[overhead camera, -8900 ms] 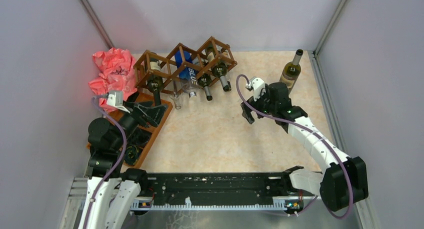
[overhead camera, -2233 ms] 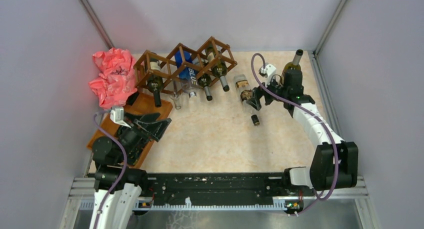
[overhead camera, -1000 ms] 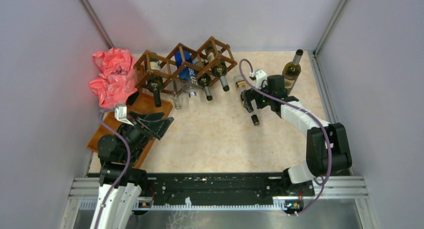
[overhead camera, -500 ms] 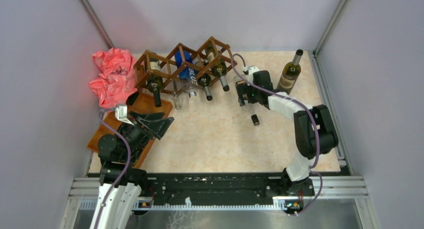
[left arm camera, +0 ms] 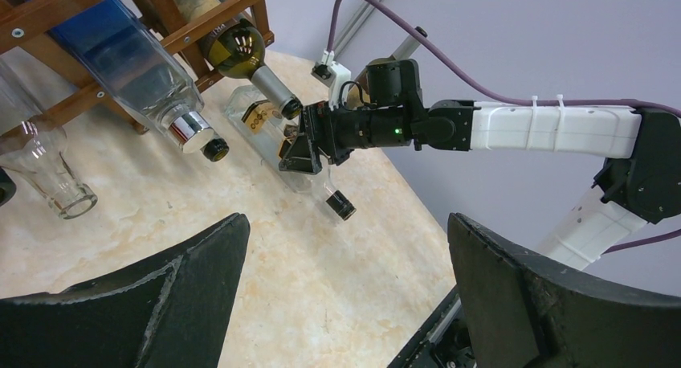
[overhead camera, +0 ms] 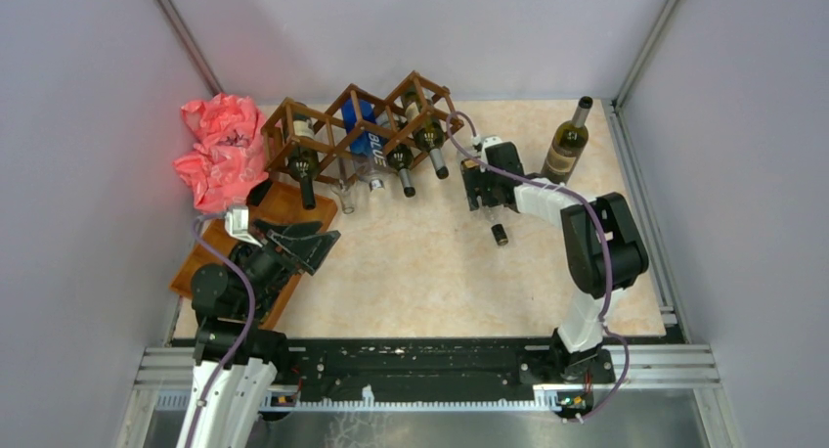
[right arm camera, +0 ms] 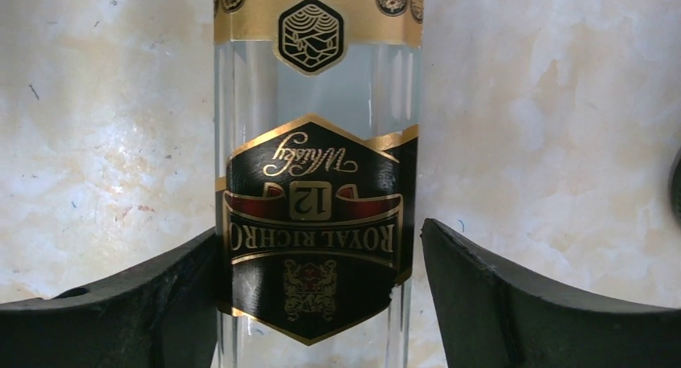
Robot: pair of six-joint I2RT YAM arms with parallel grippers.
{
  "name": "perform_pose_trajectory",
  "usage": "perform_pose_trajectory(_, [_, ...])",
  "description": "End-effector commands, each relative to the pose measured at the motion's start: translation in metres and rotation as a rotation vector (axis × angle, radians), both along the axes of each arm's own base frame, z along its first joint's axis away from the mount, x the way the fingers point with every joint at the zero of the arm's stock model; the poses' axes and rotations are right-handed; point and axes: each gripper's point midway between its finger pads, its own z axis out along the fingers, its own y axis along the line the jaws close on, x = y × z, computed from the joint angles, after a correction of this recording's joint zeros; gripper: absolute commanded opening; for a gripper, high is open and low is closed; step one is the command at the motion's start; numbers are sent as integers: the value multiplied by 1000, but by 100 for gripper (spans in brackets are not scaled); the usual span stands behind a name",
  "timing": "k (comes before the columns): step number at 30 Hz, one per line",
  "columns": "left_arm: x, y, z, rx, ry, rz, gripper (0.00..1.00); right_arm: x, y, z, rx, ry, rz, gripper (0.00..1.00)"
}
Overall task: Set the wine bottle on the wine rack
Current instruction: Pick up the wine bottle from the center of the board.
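Note:
A clear glass bottle (right arm camera: 317, 183) with a black-and-gold whisky label lies on the table just right of the wine rack (overhead camera: 362, 125), its black cap (overhead camera: 500, 235) pointing toward me. My right gripper (right arm camera: 321, 227) straddles its body. The left finger touches the glass and a narrow gap shows beside the right finger (right arm camera: 482, 280), so the jaws stand open. A dark green wine bottle (overhead camera: 567, 140) stands upright at the back right, apart from both grippers. My left gripper (overhead camera: 318, 247) hovers wide open and holding nothing over the left side, looking toward the lying bottle (left arm camera: 257, 115).
The wooden lattice rack (left arm camera: 161, 6) holds several bottles, necks sticking out toward the front, one of them blue (overhead camera: 364, 135). An open clear glass (overhead camera: 345, 196) bottle lies in it too. A pink bag (overhead camera: 220, 145) lies at the back left and a brown tray (overhead camera: 283, 199) sits under my left arm.
My right gripper has come down and settled over the lying clear bottle, its jaws narrowing slightly. The left arm has stayed put over the last second.

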Motion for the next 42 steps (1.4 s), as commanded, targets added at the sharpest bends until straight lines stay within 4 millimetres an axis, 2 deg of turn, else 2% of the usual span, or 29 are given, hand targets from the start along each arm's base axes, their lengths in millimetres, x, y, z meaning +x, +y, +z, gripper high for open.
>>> perform_pose_trajectory(1, [-5,0,8,4,-33,-4,99,11,5,10,-8,-46,8,75])
perform_pose_trajectory(4, [-5,0,9,4,-33,-4,99,10,4,14,-9,-56,14,56])
perform_pose_trajectory(7, [-6,1,9,1,-35,-3,99,9,7,23,8,-65,26,26])
perform_pose_trajectory(9, [-7,1,11,1,-37,-2,99,5,12,33,36,-71,49,13])
perform_pose_trajectory(12, [-8,1,11,2,-37,-2,99,-2,20,49,93,-90,94,1])
perform_pose_trajectory(14, [-8,1,11,0,-35,-2,99,-7,23,61,138,-106,109,0])
perform_pose_trajectory(23, [-10,0,12,-17,-26,-16,99,-24,27,82,357,-72,130,0])
perform_pose_trajectory(42, [-11,-4,16,-33,-21,-39,99,-35,19,121,620,-86,94,0])
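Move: The wine bottle I want, the clear one with the black-and-gold label, lies between my open right fingers. Its middle is about 2 cm ahead, 1 cm left and 1 cm below my hand point, with the neck towards me. An upright green bottle stands some 15 cm right and 7 cm ahead, its middle about 10 cm higher. The nearest racked bottle is about 13 cm left, 10 cm ahead and 13 cm up. From my left hand the clear bottle lies roughly 25 cm ahead, 25 cm right and 25 cm below. I close my right fingers on both sides of the clear bottle's labelled body and keep them pinched there. After a short hold I draw it back about 6 cm while lifting it some 4 cm, rolling the wrist so that its left side rises by about 25 degrees. ##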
